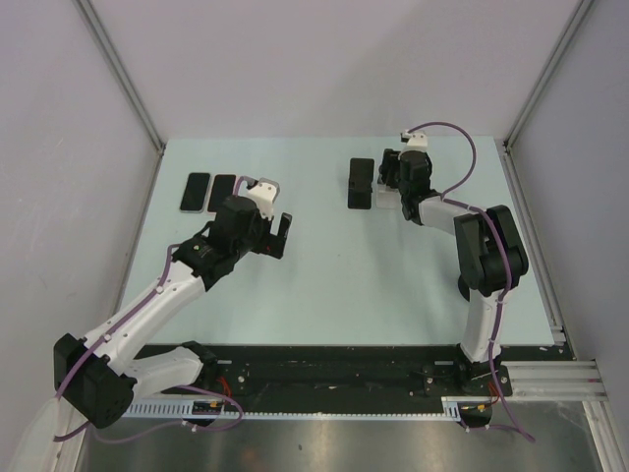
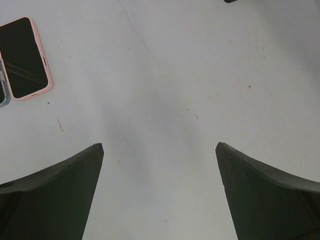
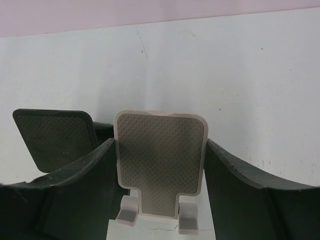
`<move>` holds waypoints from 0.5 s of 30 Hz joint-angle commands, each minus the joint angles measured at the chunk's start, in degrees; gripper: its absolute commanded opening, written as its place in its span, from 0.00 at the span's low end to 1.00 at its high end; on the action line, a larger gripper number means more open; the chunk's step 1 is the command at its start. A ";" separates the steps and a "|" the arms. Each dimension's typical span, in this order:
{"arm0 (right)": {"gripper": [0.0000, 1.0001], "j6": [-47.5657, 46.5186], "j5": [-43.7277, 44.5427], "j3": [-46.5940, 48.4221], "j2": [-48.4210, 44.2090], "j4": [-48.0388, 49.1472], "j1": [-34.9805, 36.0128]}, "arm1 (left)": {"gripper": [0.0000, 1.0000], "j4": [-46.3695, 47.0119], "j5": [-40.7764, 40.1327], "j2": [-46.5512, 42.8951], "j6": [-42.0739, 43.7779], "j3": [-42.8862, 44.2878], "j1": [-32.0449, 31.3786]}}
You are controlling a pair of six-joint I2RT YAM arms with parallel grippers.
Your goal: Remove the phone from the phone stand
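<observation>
A white phone stand (image 3: 161, 165) with a grey textured pad stands between the fingers of my right gripper (image 3: 160, 141). Both fingers press its side edges, and no phone rests on it. In the top view this gripper (image 1: 389, 183) is at the back right of the table, over the white stand (image 1: 386, 200). A pink-cased phone (image 2: 25, 57) lies flat, screen up, far from the stand. My left gripper (image 2: 160, 146) hangs wide open above bare table, holding nothing. From above, the left gripper (image 1: 280, 234) is just right of two flat phones (image 1: 196, 192).
A black stand (image 3: 55, 140), also without a phone, sits right beside the white one; from above this black stand (image 1: 361, 183) is left of the right gripper. A grey-cased phone's edge (image 2: 2, 95) shows beside the pink one. Walls enclose the table's left, back and right sides.
</observation>
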 commanded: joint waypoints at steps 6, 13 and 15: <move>0.78 1.91 -1.93 0.94 -1.87 -3.18 0.32 | 1.00 1.29 -0.02 -0.05 0.89 -0.12 0.08; 0.90 2.87 -2.02 0.94 -4.24 -3.26 -0.21 | 1.00 1.29 -0.11 -0.40 0.89 -0.12 0.08; 0.92 3.14 -1.75 0.94 -5.47 -3.96 -0.21 | 1.00 1.29 -0.20 -0.58 0.89 -0.12 -0.01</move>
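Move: The white phone stand is still gripped in the right hand, its upright plate between the fingers and its middle about 1 cm back, 3 cm below and level sideways. The black stand is close beside it, some 8 cm to the right hand's left, about 1 cm back and 3 cm lower. From the left hand the white stand lies roughly 24 cm ahead, 31 cm to the right and 11 cm below. The right fingers let go of the white stand, opening from their grip on the plate's two edges to nearly full width, with a gap showing on both sides. As they part, the right hand eases about 1 cm down and 1 cm back, tipping its fingers some 5 degrees further towards the table. ##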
